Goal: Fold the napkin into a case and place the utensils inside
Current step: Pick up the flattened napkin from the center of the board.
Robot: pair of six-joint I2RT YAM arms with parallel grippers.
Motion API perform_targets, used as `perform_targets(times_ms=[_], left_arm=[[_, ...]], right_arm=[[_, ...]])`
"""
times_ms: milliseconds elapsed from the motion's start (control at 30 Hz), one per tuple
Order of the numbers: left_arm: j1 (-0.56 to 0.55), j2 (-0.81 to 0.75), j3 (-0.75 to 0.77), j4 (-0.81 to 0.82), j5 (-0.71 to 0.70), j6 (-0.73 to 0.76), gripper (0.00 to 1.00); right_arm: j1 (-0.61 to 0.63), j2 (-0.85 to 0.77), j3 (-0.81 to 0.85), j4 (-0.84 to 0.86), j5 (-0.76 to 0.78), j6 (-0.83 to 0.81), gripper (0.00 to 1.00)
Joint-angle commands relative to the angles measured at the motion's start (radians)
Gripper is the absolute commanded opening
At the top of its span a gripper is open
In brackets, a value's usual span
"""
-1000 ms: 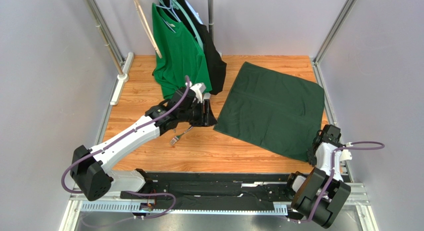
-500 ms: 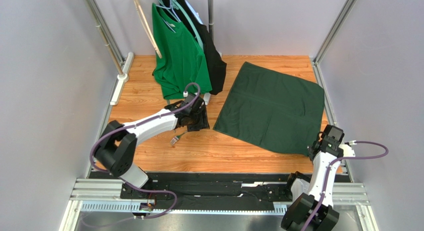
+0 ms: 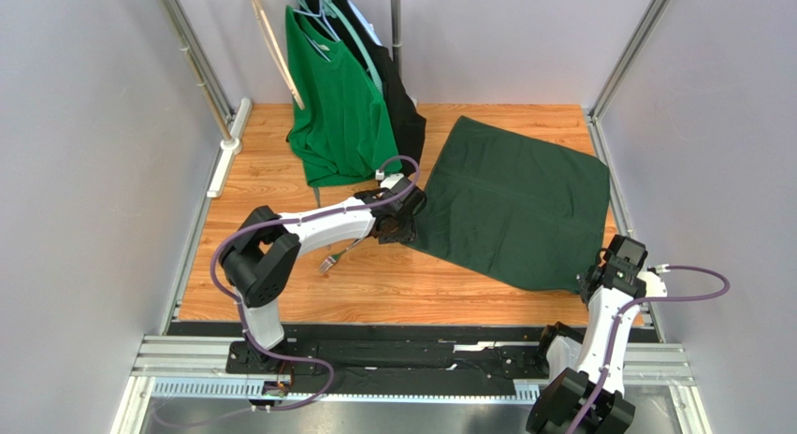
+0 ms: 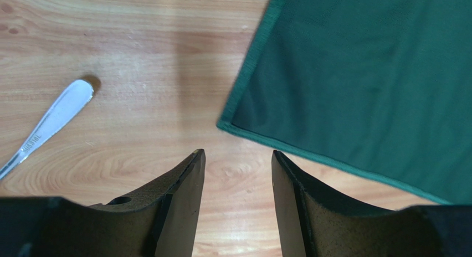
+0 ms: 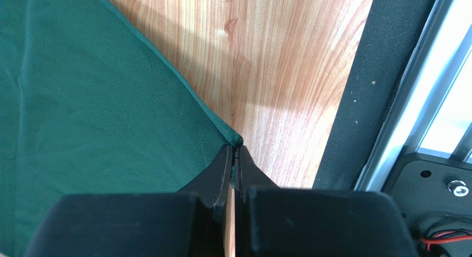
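The napkin [image 3: 514, 205] lies flat on the wooden table, a dark green square turned slightly. My left gripper [image 3: 404, 226] hovers open at its near-left corner. In the left wrist view that corner of the napkin [image 4: 360, 80] lies just ahead of the left gripper [image 4: 237, 153], with bare wood between the fingers. My right gripper [image 3: 599, 282] is shut on the napkin's near-right corner; the right wrist view shows the right gripper [image 5: 235, 149] pinching the hem of the napkin [image 5: 99, 102]. A silver fork [image 3: 335, 257] lies left of the napkin, its handle [image 4: 52, 121] showing at the left.
A bright green T-shirt [image 3: 337, 97] and a black garment [image 3: 404, 116] hang from a rack at the back, just behind my left arm. Metal frame posts and grey walls close in both sides. A black rail [image 5: 354, 102] runs right beside my right gripper.
My left arm has come down at the napkin's near-left corner, staying open. My right gripper has closed on the near-right corner.
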Motion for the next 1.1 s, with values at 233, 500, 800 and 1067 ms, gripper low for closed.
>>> perform_targets(times_ms=[233,500,800,1067], left_arm=[[-0.021,0.114,0.099,-0.071,-0.102,-0.036,0.56],[-0.02,0.185,0.154,-0.116,-0.086,-0.05,0.53],[-0.017,0.274,0.188,-0.101,-0.007,-0.05,0.14],[-0.018,0.109,0.142,-0.035,-0.031,0.047,0.0]], right_arm=[[0.003,-0.023,0.033,-0.004,-0.003,0.001,0.0],[0.005,-0.035,0.037,-0.014,-0.008,0.007,0.0],[0.003,-0.052,0.062,-0.036,0.007,-0.002,0.0],[0.003,-0.096,0.129,-0.057,0.001,-0.091,0.0]])
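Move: The napkin's free near-left corner lies flat below the open left fingers, about 2 cm ahead of the hand, 1 cm to its right and 4 cm down. The napkin's middle is some 21 cm right and 8 cm ahead; the fork lies about 12 cm left and 2 cm back. From the right hand, which already holds the near-right corner, that free corner lies roughly 35 cm left, 10 cm ahead and 4 cm lower. The napkin's near-left corner is pinched by the left hand, which sinks nearly 4 cm to the board first, then slides about 2 cm right and 2 cm forward onto the left edge just beside the corner as its half-open fingers shut. The right hand keeps its grip on the near-right corner, holding still and then rising about 2 cm towards the end. ##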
